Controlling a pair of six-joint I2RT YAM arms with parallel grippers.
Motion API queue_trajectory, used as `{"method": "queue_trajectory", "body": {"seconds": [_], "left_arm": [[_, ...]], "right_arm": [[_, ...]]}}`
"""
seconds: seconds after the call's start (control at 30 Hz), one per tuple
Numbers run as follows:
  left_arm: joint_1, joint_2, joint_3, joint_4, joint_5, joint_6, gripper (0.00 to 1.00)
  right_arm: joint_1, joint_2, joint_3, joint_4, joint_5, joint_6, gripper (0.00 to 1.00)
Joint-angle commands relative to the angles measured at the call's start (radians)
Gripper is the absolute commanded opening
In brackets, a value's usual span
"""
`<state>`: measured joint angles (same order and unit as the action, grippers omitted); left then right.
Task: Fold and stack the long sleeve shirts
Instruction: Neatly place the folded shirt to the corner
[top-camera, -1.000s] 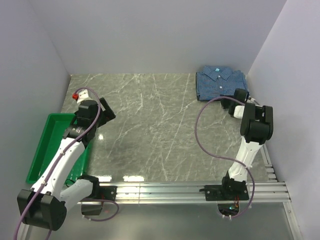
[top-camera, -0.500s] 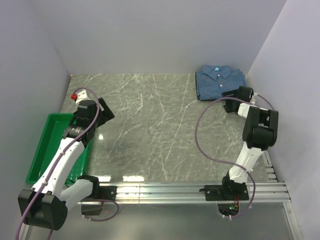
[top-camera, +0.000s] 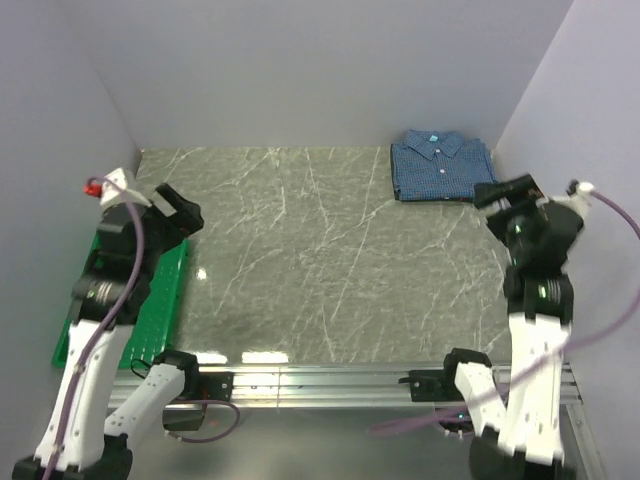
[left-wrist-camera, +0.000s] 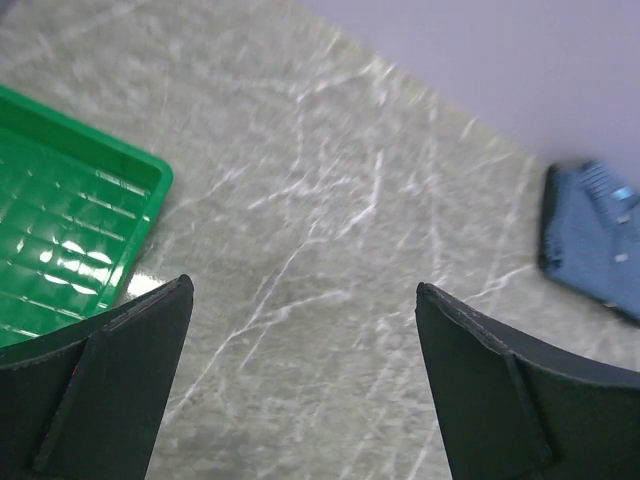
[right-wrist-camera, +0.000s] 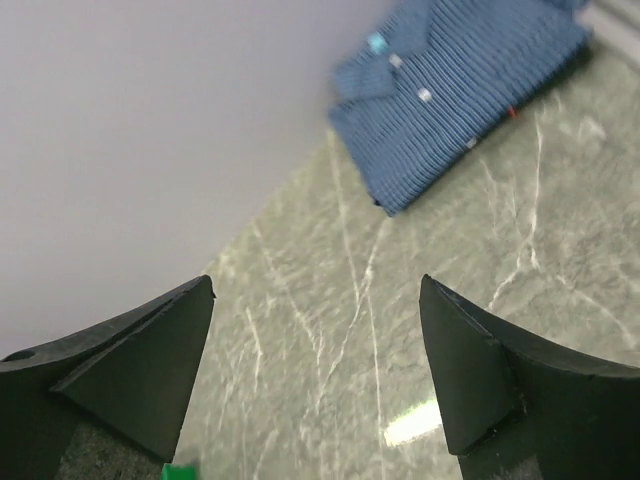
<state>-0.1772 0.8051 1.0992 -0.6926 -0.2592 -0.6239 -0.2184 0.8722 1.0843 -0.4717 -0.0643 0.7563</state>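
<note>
One folded long sleeve shirt (top-camera: 442, 167), blue with fine checks, a collar and white buttons, lies flat at the table's back right corner. A dark strip runs under its near edge; I cannot tell whether that is shadow or cloth. My right gripper (top-camera: 505, 190) hangs raised just right of and nearer than the shirt, open and empty. In the right wrist view the shirt (right-wrist-camera: 460, 95) lies well beyond the open gripper (right-wrist-camera: 318, 285). My left gripper (top-camera: 175, 205) is raised at the far left, open and empty. The left wrist view shows the shirt (left-wrist-camera: 595, 245) far off past the open gripper (left-wrist-camera: 305, 290).
A green plastic tray (top-camera: 165, 300) with a gridded floor sits at the table's left edge under the left arm; its corner (left-wrist-camera: 60, 240) shows in the left wrist view. Grey walls enclose the marbled table (top-camera: 320, 260) on three sides. An aluminium rail (top-camera: 330, 380) runs along the near edge.
The right gripper opened, let go of the shirt's near right edge and rose back toward the base. The left arm lifted and swung left over the tray. The shirt stayed in place.
</note>
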Motion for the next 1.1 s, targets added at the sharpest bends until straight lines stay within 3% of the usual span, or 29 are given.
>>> {"method": "queue_trajectory", "body": {"seconds": [0.0, 0.13, 0.3, 0.43, 0.73, 1.07], "left_arm": [[0.005, -0.075, 0.111, -0.159, -0.031, 0.013, 0.99], [0.005, -0.194, 0.201, -0.234, -0.087, 0.024, 0.99], [-0.011, -0.326, 0.254, -0.304, -0.173, 0.009, 0.99], [-0.067, -0.434, 0.171, -0.324, -0.279, -0.02, 0.99], [-0.128, -0.566, 0.004, -0.285, -0.296, -0.049, 0.99], [-0.133, -0.592, -0.033, -0.249, -0.39, -0.072, 0.99]], "right_arm": [[0.002, -0.16, 0.0, -0.198, 0.011, -0.119, 0.9], [0.022, -0.394, -0.021, -0.284, 0.076, -0.218, 0.9], [0.161, -0.527, -0.064, -0.372, 0.231, -0.244, 0.9], [0.205, -0.608, -0.124, -0.416, 0.294, -0.264, 0.87], [0.214, -0.68, -0.198, -0.383, 0.278, -0.262, 0.86], [0.214, -0.691, -0.196, -0.352, 0.271, -0.268, 0.86]]}}
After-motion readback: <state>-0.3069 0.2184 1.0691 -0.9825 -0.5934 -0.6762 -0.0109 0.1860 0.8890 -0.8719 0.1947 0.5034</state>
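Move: The blue folded shirt, already laid in the far right corner, has its middle about 34 cm ahead of the right hand, 3 cm to its left or right at most, and some 30 cm below. The dark folded shirt lies right under it, at the same distance ahead and sideways. From the left hand the blue shirt is about 38 cm ahead, 62 cm to the right and 27 cm below; the green tray's middle is 2 cm back, 22 cm left and equally far below. Both empty hands go on drawing back to rest, clear of everything and open. The right pulls about 16 cm back away from the shirts, rising slightly, then sinking, while its left side rolls down. The left backs off some 15 cm and drifts left towards the tray side, arching up before settling back down, its fingers tipping upward and turning slightly counter-clockwise. ##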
